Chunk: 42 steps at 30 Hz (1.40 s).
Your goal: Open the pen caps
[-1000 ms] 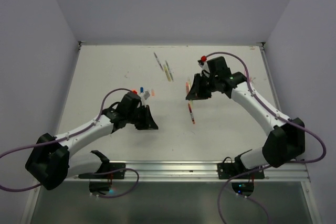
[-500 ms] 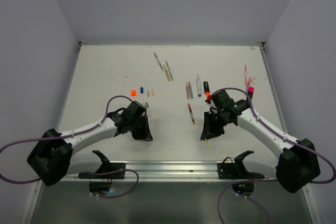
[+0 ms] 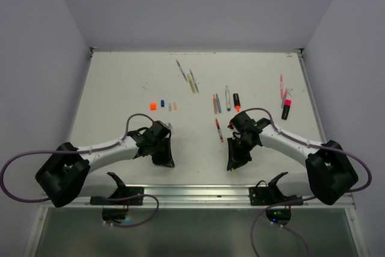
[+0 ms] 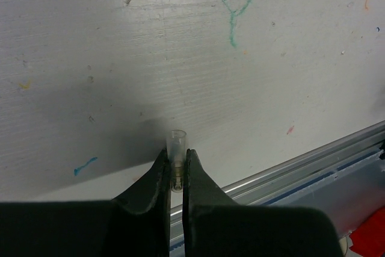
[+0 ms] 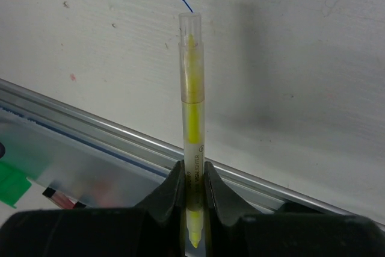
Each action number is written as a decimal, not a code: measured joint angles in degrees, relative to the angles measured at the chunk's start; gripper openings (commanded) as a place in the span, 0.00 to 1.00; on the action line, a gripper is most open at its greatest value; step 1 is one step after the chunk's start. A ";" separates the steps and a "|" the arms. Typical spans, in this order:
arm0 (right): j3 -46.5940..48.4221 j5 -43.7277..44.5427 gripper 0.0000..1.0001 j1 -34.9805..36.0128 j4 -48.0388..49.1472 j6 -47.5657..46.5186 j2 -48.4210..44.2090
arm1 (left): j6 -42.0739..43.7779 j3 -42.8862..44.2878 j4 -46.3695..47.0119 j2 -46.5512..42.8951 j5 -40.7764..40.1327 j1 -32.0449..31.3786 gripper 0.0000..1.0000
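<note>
My left gripper is shut on a small clear pen cap that sticks out past the fingertips, just above the table near its front edge. My right gripper is shut on the barrel of a yellow highlighter. A clear cap sits on its far end, and a bare yellow tip shows behind the fingers. In the top view the left gripper and right gripper hang low near the front rail, apart from each other.
Loose caps lie in a row at the middle left: orange, blue and paler ones. Several pens lie mid-table, a red one nearer, more at the right. The metal front rail runs below both grippers.
The right arm has swung from the far middle of the table back to the front edge, carrying the highlighter. The left arm has drawn nearer to the front rail too.
</note>
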 measured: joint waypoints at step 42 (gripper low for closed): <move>2.80 1.66 0.38 2.91 8.35 1.44 12.35 | -2.54 0.55 3.28 2.32 3.85 0.00 0.45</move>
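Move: The left hand, about 1 cm above the table, holds a small clear cap; its resting spot is nearly underneath, 1 cm ahead and 1 cm right. The orange cap stands roughly 24 cm ahead and 1 right, the blue cap 25 ahead and 5 left. From the right hand, holding the uncapped yellow highlighter, its table spot lies 4 cm down, 1 ahead, 2 left; the red pen is 15 ahead and 3 left, the blue pen 26 ahead and 3 left. Downward first with the right hand, about 3 cm and easing left some 2 cm, to lay the yellow highlighter on the table; its fingers spread and let go, and the hand then edges a centimetre forward, still low. The left hand stays at table height, creeps right under 2 cm and opens its nearly shut fingers to release the clear cap. ##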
